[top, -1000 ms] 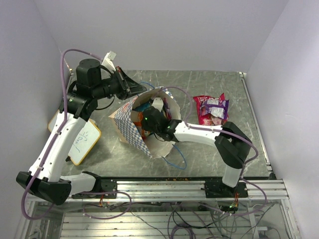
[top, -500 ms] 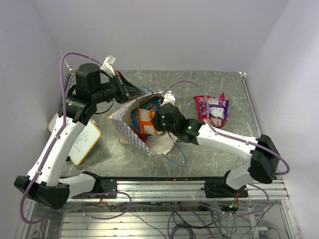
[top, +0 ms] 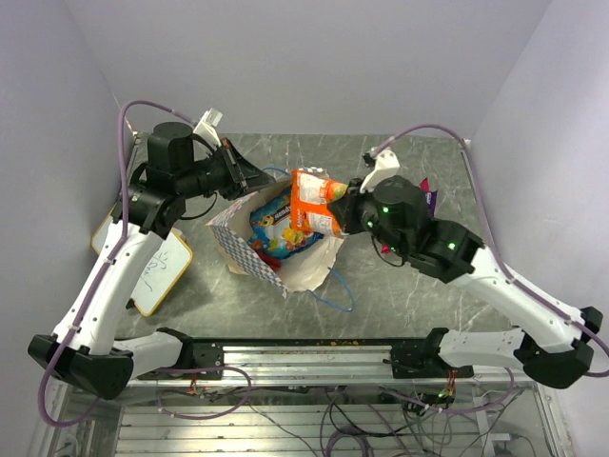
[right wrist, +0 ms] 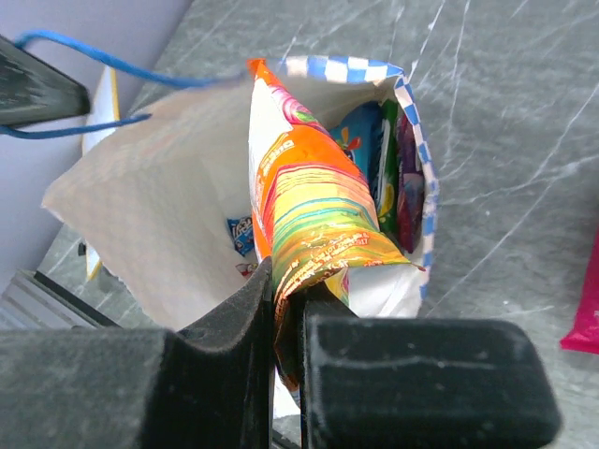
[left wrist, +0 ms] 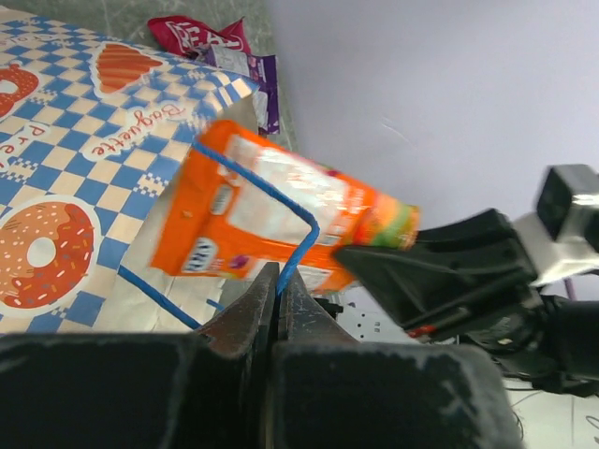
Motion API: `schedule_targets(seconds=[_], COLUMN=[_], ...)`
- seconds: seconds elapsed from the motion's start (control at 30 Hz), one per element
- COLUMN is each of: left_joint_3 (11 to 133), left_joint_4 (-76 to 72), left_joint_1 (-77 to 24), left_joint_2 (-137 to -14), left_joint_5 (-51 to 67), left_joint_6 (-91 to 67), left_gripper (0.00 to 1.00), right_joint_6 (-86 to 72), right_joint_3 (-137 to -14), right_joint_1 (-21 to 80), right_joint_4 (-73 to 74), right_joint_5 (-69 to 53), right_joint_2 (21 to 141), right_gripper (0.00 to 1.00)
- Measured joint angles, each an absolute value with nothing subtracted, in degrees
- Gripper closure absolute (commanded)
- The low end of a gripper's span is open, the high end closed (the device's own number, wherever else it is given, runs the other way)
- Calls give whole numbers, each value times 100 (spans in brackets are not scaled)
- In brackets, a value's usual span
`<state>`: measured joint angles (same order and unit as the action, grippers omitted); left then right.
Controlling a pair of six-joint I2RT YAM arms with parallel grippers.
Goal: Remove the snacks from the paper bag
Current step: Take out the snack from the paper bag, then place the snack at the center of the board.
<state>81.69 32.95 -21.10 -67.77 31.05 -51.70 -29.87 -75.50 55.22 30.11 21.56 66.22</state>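
The paper bag (top: 243, 249) lies on the table with its mouth held open. My left gripper (top: 249, 177) is shut on its blue cord handle (left wrist: 301, 208), the jaws pinching the cord at the tips (left wrist: 279, 279). Just above the bag's mouth, my right gripper (top: 340, 211) is shut on the end of an orange snack packet (top: 314, 202), which is crimped between the jaws (right wrist: 288, 281). A blue packet (top: 276, 227) still lies inside the bag. In the right wrist view, blue (right wrist: 360, 140), green (right wrist: 387, 161) and purple (right wrist: 408, 182) packets stand against the bag's inner wall (right wrist: 150, 206).
Red (left wrist: 201, 36) and purple (left wrist: 255, 73) packets lie on the table right of the bag, mostly hidden by my right arm in the top view. A yellow-framed whiteboard (top: 157, 271) leans at the table's left edge. The bag's other blue cord (top: 338, 297) trails toward the front.
My right gripper closed on the orange packet inside the bag and drew it up and to the right, out of the mouth. The left gripper kept hold of the handle.
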Motion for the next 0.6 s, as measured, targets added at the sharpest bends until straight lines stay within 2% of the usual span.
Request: schedule_targets(seconds=[0.33, 0.47, 0.6], left_joint_3=[8418, 8667, 8829], left_joint_4=[3758, 3938, 3988], left_joint_1=[-2110, -2110, -2110], left_joint_2=[-6869, -6980, -7072], left_joint_5=[2829, 2805, 2781], left_joint_6=[-5050, -4987, -4950], left_gripper=[93, 93, 93], right_joint_6=[-2169, -1994, -1990], right_joint_3=[-8571, -8637, -8873], right_joint_1=[5524, 5520, 5240], right_joint_4=[3828, 3850, 4018], right_joint_5=[2506, 3485, 4399], right_joint_2=[6147, 5996, 6431], right_gripper=[100, 100, 100])
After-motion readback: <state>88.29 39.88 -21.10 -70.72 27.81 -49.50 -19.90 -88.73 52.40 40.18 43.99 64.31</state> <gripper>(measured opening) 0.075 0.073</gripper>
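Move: The red and purple snacks, where the held orange snack is to go, lie on the table roughly 17 cm ahead of the right hand, 21 cm to its right and some 31 cm below. The paper bag's middle is about 7 cm ahead of the right hand, 12 cm left and 23 cm down, with the blue snack inside it, about 8 cm ahead, 11 cm left and 27 cm down. From the left hand, the red and purple snacks lie around 15 cm ahead, 35 cm right and 36 cm below. Still pinching the orange snack by its end, the right hand carries it up and away from the paper bag, some 10 cm to the right and 8 cm higher, the rise levelling off as the sideways sweep quickens and bends slightly forward. The wrist swings clockwise by about 20 degrees and tips the fingers up a little. The left hand keeps its grip on the bag's blue handle, almost still. ##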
